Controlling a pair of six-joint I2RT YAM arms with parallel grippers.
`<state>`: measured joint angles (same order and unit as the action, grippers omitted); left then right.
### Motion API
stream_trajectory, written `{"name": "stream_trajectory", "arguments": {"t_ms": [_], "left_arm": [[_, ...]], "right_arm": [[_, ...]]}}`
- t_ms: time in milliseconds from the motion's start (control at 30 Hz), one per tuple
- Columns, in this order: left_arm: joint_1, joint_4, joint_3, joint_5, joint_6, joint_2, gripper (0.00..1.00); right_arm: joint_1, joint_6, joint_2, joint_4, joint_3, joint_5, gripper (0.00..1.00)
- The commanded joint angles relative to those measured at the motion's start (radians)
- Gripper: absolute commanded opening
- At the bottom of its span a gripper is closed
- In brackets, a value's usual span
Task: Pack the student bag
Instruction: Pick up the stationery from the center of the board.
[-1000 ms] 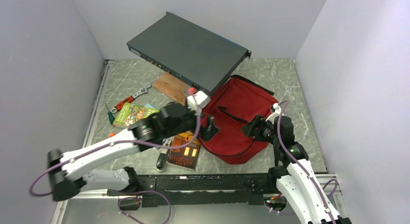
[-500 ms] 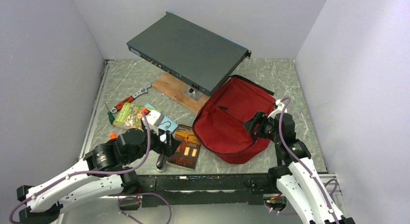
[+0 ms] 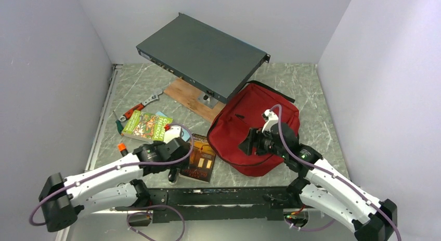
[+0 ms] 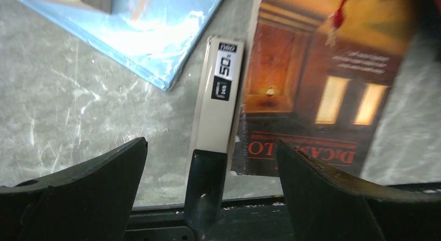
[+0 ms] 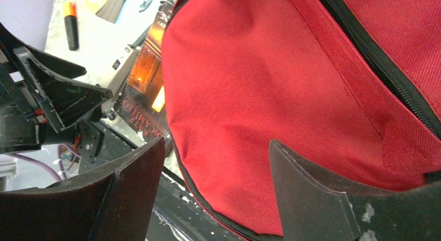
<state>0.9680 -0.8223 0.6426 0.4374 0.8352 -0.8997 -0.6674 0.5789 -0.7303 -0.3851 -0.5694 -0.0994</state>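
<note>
The red student bag (image 3: 255, 121) lies on the right half of the table, zip lines showing; in the right wrist view the student bag (image 5: 270, 90) fills most of the picture. My right gripper (image 3: 246, 143) hangs open just over its near front part, and the right gripper (image 5: 216, 142) holds nothing between its fingers. My left gripper (image 3: 174, 167) is low by the table's near edge, left of the bag. The left gripper (image 4: 210, 147) is wide open, straddling a white and black stick-shaped tool (image 4: 218, 105) without touching it. A dark book with orange windows (image 4: 312, 85) lies beside that tool.
A flat dark grey metal box (image 3: 203, 53) leans at the back over a wooden board (image 3: 186, 94). A green book (image 3: 145, 123), a blue folder (image 4: 151, 33), a red-handled tool (image 3: 139, 107) and an orange marker (image 3: 121, 147) lie at the left.
My left arm pulled back from the bag to the near left and came down over the white tool. My right gripper moved left across the bag's front.
</note>
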Motion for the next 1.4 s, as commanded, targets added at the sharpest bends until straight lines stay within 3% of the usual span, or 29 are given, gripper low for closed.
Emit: {"name": "stream_trajectory", "arguments": {"t_ms": [0,167,400,600,867,1067,1167,1200,1367], "left_arm": [[-0.005,0.030,-0.022,-0.035,0.063,-0.114,0.98],[-0.004,0.007,-0.019,-0.006,0.108,-0.225,0.92],[-0.005,0.003,-0.035,0.024,0.113,-0.189,0.75],[-0.005,0.007,-0.037,0.012,0.093,-0.191,0.50],[-0.004,0.003,-0.022,-0.001,0.087,-0.210,0.36],[-0.004,-0.085,0.032,0.030,0.090,-0.151,0.12],[-0.005,-0.138,0.074,0.047,0.080,-0.065,0.08],[-0.004,-0.151,0.089,0.046,0.073,-0.037,0.01],[-0.005,-0.133,0.147,-0.015,0.013,0.114,0.00]], "right_arm": [[-0.021,0.047,-0.007,0.079,0.032,0.059,0.75],[-0.021,0.029,-0.021,0.078,0.029,0.075,0.75],[-0.021,0.008,-0.086,0.071,-0.011,0.065,0.73],[-0.023,0.043,-0.086,0.120,0.037,0.050,0.72],[-0.023,0.026,-0.071,0.078,0.027,0.076,0.72],[-0.023,0.014,-0.063,0.064,0.034,0.096,0.72],[-0.023,0.010,-0.063,0.014,0.014,0.186,0.72],[-0.023,0.011,-0.063,-0.015,0.001,0.232,0.72],[-0.017,0.125,-0.079,-0.204,-0.083,0.496,0.73]]}}
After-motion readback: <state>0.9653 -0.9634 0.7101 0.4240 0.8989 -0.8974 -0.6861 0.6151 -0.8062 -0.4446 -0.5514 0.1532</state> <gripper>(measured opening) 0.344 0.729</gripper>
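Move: The grey-and-black stapler lies almost straight under the open left gripper, about 1 cm to its left and roughly 6 cm down. The paperback lies some 9 cm to the gripper's right and 4 cm farther out; the blue book is about 13 cm ahead and 3 cm left, and the green book about 17 cm ahead and 14 cm left. From the right hand, the stapler is about 27 cm left, 6 cm back and 12 cm down. Bring the left gripper down about 5 cm onto the stapler, easing back a touch and tipping some 10 degrees, then close and pinch its sides where grey meets black. Hold there briefly, then lift straight up 5 to 6 cm. Meanwhile sink the right hand, fingers open, about 4 cm over the red bag, lastly swinging it right 3 to 4 cm. ##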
